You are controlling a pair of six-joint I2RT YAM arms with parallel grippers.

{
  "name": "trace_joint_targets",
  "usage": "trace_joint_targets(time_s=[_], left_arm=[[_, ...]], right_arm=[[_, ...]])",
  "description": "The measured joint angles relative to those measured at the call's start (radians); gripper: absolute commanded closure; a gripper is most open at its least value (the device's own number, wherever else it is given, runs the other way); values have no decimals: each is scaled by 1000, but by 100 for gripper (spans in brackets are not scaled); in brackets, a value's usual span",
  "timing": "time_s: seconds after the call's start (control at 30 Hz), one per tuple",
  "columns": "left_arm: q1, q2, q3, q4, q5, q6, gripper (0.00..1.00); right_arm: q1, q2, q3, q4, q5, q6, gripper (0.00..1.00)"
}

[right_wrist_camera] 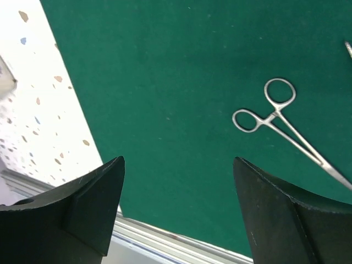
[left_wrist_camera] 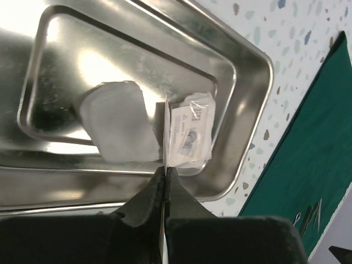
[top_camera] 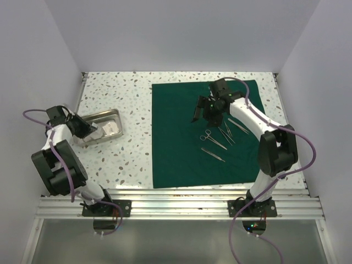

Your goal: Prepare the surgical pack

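Note:
The surgical pack [top_camera: 176, 137], a large dark green drape, lies flat on the right half of the table and shows too in the left wrist view [left_wrist_camera: 316, 159] and under my right wrist [right_wrist_camera: 165, 82]. My left gripper [left_wrist_camera: 165, 170] is over the steel tray [left_wrist_camera: 258, 77] and shut on a thin white flat packet [left_wrist_camera: 165, 126], seen edge-on. A white gauze pad [left_wrist_camera: 121, 121] and a clear-wrapped packet [left_wrist_camera: 192, 129] lie in the tray. My right gripper [right_wrist_camera: 179, 159] hangs open above the drape with nothing between its fingers.
Several steel instruments lie on the drape's right part, among them ring-handled forceps [right_wrist_camera: 275, 118] and a straight tool [top_camera: 213, 154]. The tray [top_camera: 113, 113] sits at the table's left. A metal rail [top_camera: 176, 201] runs along the near edge. White walls close the sides.

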Motion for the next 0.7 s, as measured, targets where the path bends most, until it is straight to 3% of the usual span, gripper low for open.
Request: trace_joint_targets(time_s=[0.13, 0.2, 0.27, 0.47, 0.7], left_arm=[[45, 39, -8, -7, -7, 10, 96], [53, 49, -8, -9, -15, 18, 85], [56, 56, -8, -22, -32, 28, 63], [56, 59, -1, -82, -84, 36, 34], [39, 48, 2, -131, -108, 27, 31]], right_arm=[[-7, 0, 0, -25, -6, -64, 17], [-8, 0, 0, -44, -3, -100, 18], [-8, 0, 1, -72, 6, -137, 22], [-8, 10, 14, -149, 50, -234, 32], [-12, 74, 43, -203, 223, -308, 39]])
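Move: The left gripper holds a packet over the tray. The gauze stack it goes onto lies about 4 cm ahead, 3 cm left and 7 cm below; the packet-topped pile is some 5 cm ahead and 3 cm right, equally low. For the empty right gripper, the scissors lie about 5 cm back, 7 cm right and 11 cm down, with the tweezers 2 cm back and 12 cm right, and the scalpel handle 12 cm back and 6 cm right. Lower the left gripper about 3.5 cm into the tray, easing slightly left, and open the fingers wide to let go of the packet by the gauze stack while drawing back some 3 cm and tipping the fingers further down. Meanwhile swing the open right gripper about 6 cm right and 4 cm down towards the scissors, rolling it some 20 degrees and narrowing the fingers slightly. ##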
